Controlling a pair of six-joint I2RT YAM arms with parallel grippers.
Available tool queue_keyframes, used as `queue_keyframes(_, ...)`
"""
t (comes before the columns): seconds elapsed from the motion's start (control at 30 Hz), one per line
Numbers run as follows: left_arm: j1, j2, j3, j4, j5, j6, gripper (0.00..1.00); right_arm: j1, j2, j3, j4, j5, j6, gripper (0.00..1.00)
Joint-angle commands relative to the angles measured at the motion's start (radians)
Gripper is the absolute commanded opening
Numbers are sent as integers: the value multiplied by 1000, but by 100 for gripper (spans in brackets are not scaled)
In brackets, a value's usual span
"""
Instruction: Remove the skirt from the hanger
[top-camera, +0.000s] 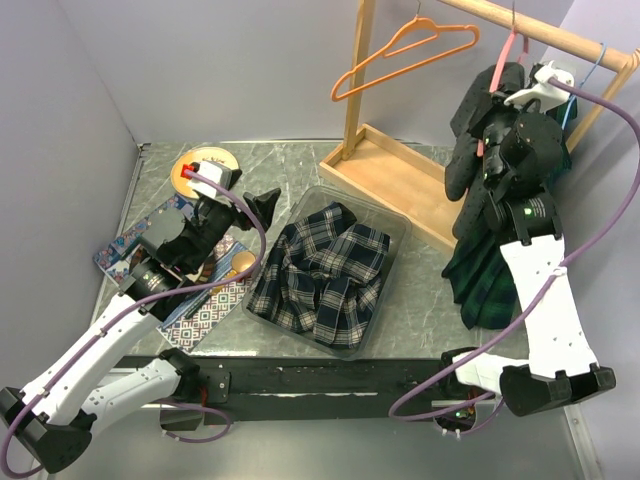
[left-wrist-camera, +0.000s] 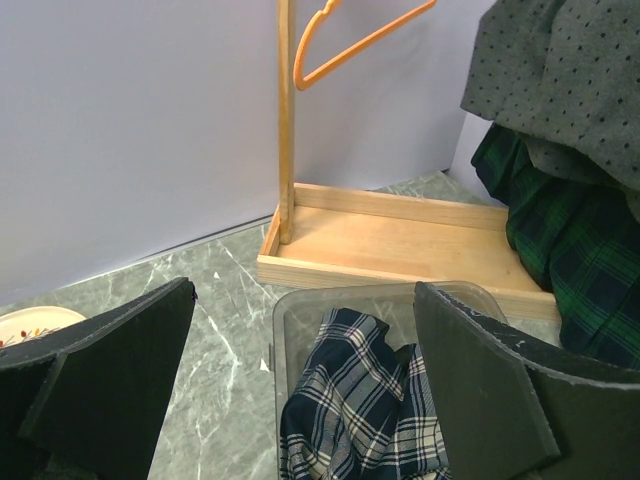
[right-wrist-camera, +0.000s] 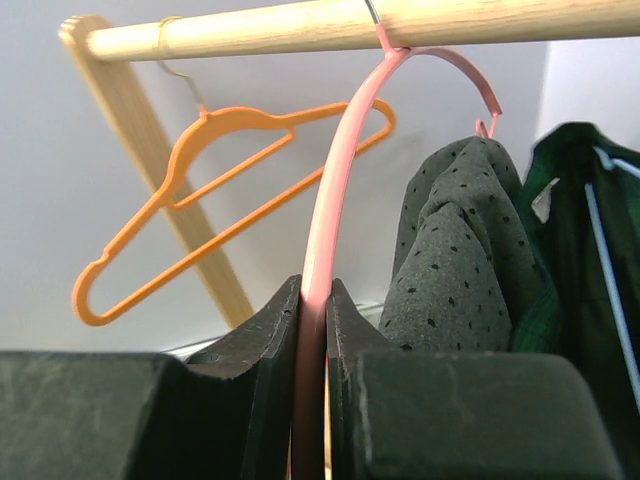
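A pink hanger (top-camera: 506, 58) hangs from the wooden rail (top-camera: 545, 30) and carries a grey dotted skirt (top-camera: 468, 150). My right gripper (top-camera: 503, 128) is shut on the pink hanger's arm (right-wrist-camera: 345, 150), just below the rail (right-wrist-camera: 300, 28); in the right wrist view the gripper (right-wrist-camera: 313, 300) has the grey skirt (right-wrist-camera: 450, 260) draped at its right. My left gripper (top-camera: 255, 215) is open and empty, high over the table left of a clear bin (top-camera: 395, 225). In the left wrist view this gripper (left-wrist-camera: 305, 295) faces the bin (left-wrist-camera: 290, 335).
A blue-white plaid skirt (top-camera: 320, 275) lies in the bin. A green plaid skirt (top-camera: 485, 280) hangs on a blue hanger (top-camera: 592, 68) to the right. An empty orange hanger (top-camera: 400, 50) hangs to the left. The rack's wooden base (top-camera: 400, 175), a plate (top-camera: 205, 165) and a patterned mat (top-camera: 205, 305) lie nearby.
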Motion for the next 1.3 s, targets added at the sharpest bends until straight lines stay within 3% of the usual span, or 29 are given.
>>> queue_keyframes(0.0,-3,11,4,23,13,3,97,5,-103,-23,242,-129,12,0)
queue_keyframes(0.4,-3,20,10,22,76,0,97,7,-135,-3,172,-199,75,0)
queue_keyframes(0.53,-3,25,57,-12,258,2,97,8,-185,-26,100,-233,153,0)
queue_keyframes(0.73,-11,123,218,-141,387,-3,97,8,-268,-24,-30,-284,248,0)
queue_keyframes(0.87,-136,187,306,-161,333,25,97,8,-339,-79,-54,-340,357,0)
queue_keyframes(0.97,-285,265,367,-161,135,114,97,8,-393,-180,-26,-365,450,0)
queue_keyframes(1.27,-486,469,516,-52,116,79,97,10,-514,-325,23,-405,644,0)
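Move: The grey skirt hangs about 16 cm ahead of the open left gripper, 40 cm to its right and level with it. The right gripper already grips the pink hanger; from it the clear box lies 11 cm back, 28 cm left and 48 cm down, the rail 10 cm ahead, 2 cm right and 12 cm up, and the orange hanger 12 cm ahead, 17 cm left and 5 cm up. Keep the right fingers shut on the pink hanger and draw it back about 14 cm and 6 cm left, clear of the rail, turning counter-clockwise with the hand's left side rising, then let it sink slightly. Meanwhile swing the open left gripper some 19 cm right and 7 cm back, over the box towards the skirt, turning clockwise about 30 degrees. ##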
